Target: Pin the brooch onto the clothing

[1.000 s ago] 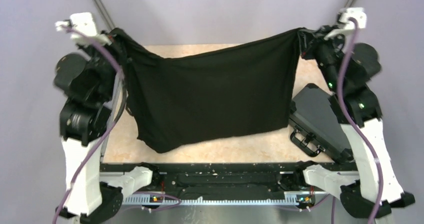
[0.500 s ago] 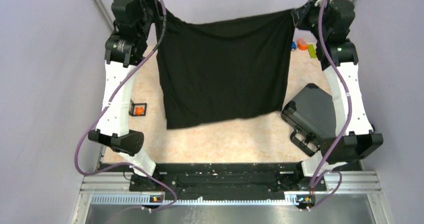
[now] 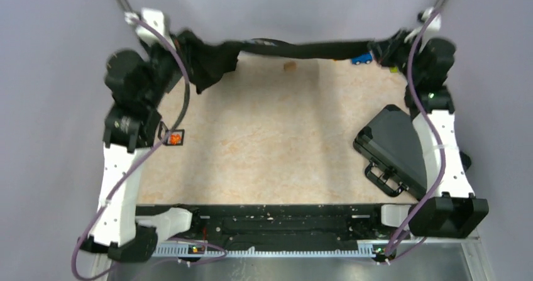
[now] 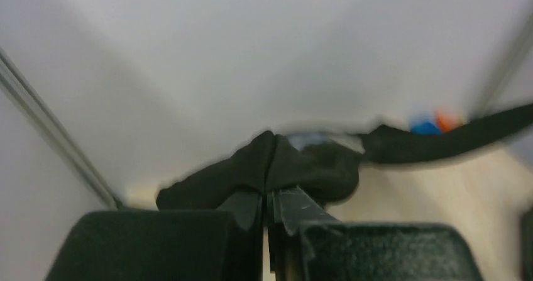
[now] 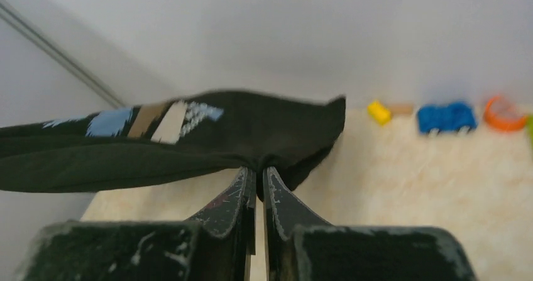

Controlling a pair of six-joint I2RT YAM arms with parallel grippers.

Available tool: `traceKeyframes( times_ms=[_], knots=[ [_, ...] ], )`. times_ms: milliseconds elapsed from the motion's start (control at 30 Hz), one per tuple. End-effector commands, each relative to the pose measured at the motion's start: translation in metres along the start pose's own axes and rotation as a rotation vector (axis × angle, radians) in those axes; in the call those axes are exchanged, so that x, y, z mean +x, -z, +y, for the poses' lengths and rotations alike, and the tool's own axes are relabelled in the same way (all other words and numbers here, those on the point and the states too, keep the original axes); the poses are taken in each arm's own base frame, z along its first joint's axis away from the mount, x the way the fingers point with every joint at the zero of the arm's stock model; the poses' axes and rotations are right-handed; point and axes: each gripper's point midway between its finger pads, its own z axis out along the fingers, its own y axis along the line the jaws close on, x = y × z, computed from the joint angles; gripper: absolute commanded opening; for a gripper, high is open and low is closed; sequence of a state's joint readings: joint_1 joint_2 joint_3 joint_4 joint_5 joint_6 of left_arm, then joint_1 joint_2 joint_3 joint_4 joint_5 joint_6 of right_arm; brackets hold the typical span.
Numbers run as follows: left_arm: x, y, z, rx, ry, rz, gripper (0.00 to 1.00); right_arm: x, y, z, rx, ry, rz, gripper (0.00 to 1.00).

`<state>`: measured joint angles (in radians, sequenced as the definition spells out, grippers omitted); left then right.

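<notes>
The clothing [image 3: 295, 48], a black T-shirt, is pulled into a narrow band along the table's far edge, with a bunch hanging at its left end. My left gripper [image 3: 187, 45] is shut on that left end, where black cloth [image 4: 302, 165] bulges past the fingertips of the left gripper [image 4: 270, 190]. At the far right my right gripper [image 3: 381, 46] is shut on the other end. The right wrist view shows the shirt's blue, brown and white print [image 5: 157, 121] stretching left from the right gripper [image 5: 256, 168]. The brooch [image 3: 172, 139] is an orange-red speck inside a small black-framed box by the left arm.
A dark grey hard case [image 3: 393, 146] lies at the table's right edge beside the right arm. A blue toy car [image 3: 361, 59] stands by the far edge. The toy car [image 5: 446, 117], a yellow block [image 5: 378, 112] and an orange ring [image 5: 503, 114] line the back wall.
Before, the shirt hung spread wide between the raised grippers. Both arms have moved and it now shows only as a thin band along the far edge. Both grips have held.
</notes>
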<state>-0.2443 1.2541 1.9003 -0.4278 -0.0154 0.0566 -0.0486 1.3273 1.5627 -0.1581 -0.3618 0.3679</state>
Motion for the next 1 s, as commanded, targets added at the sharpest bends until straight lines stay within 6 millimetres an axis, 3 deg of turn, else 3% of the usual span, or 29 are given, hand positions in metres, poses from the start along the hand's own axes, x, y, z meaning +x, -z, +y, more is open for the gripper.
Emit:
traceKeyframes(
  times_ms=[0, 33, 67, 167, 267, 367, 533, 733, 867, 967],
  knots=[
    [0.166, 0.047, -0.052, 0.181, 0.231, 0.348, 0.00, 0.126, 0.031, -0.017, -0.017, -0.140, 0.208, 0.00],
    [0.201, 0.068, -0.062, 0.192, 0.309, 0.408, 0.00, 0.160, 0.042, -0.023, -0.002, -0.176, 0.269, 0.00],
    [0.217, 0.089, -0.070, 0.204, 0.379, 0.419, 0.00, 0.190, 0.052, -0.030, 0.018, -0.203, 0.325, 0.00],
    [0.297, 0.143, -0.091, 0.199, 0.566, 0.600, 0.00, 0.260, 0.080, -0.052, 0.112, -0.258, 0.467, 0.00],
    [0.350, 0.189, -0.104, 0.171, 0.681, 0.794, 0.00, 0.307, 0.100, -0.066, 0.187, -0.288, 0.598, 0.00],
    [0.379, 0.225, -0.111, 0.120, 0.761, 0.968, 0.00, 0.340, 0.120, -0.078, 0.274, -0.335, 0.697, 0.00],
    [0.387, 0.257, -0.132, 0.169, 0.866, 1.122, 0.00, 0.370, 0.142, -0.088, 0.382, -0.399, 0.764, 0.00],
    [0.395, 0.298, -0.143, 0.203, 0.915, 1.294, 0.05, 0.367, 0.159, -0.093, 0.456, -0.387, 0.740, 0.00],
    [0.380, 0.320, -0.157, 0.337, 0.956, 1.333, 0.19, 0.350, 0.170, -0.092, 0.491, -0.358, 0.691, 0.00],
    [0.359, 0.334, -0.169, 0.495, 0.986, 1.344, 0.42, 0.335, 0.180, -0.091, 0.517, -0.325, 0.661, 0.06]
  ],
)
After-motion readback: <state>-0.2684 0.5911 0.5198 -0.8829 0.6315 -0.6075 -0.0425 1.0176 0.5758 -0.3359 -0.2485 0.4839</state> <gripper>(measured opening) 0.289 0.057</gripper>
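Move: I hold the black clothing up between both hands. My left hand is taking its end to the table's near edge, some 28 cm back, 8 cm right and 52 cm below; the black frame with the orange piece lies about 5 cm back, 15 cm left and 54 cm down. My right hand's landing patch is roughly 14 cm back, 1 cm right and 42 cm down, the briefcase's middle 18 cm back and 19 cm right, the blue car 21 cm ahead and 5 cm right. I whip both hands fast down and back to lay the clothing on the table. My left drops about 45 cm, then eases back towards the near edge and a little right, wrist tipping steeply down, its fingers starting to open on the cloth at the end. My right sinks some 37 cm and draws back towards the briefcase's left corner, tipping down some 50 degrees and keeping its pinch. ##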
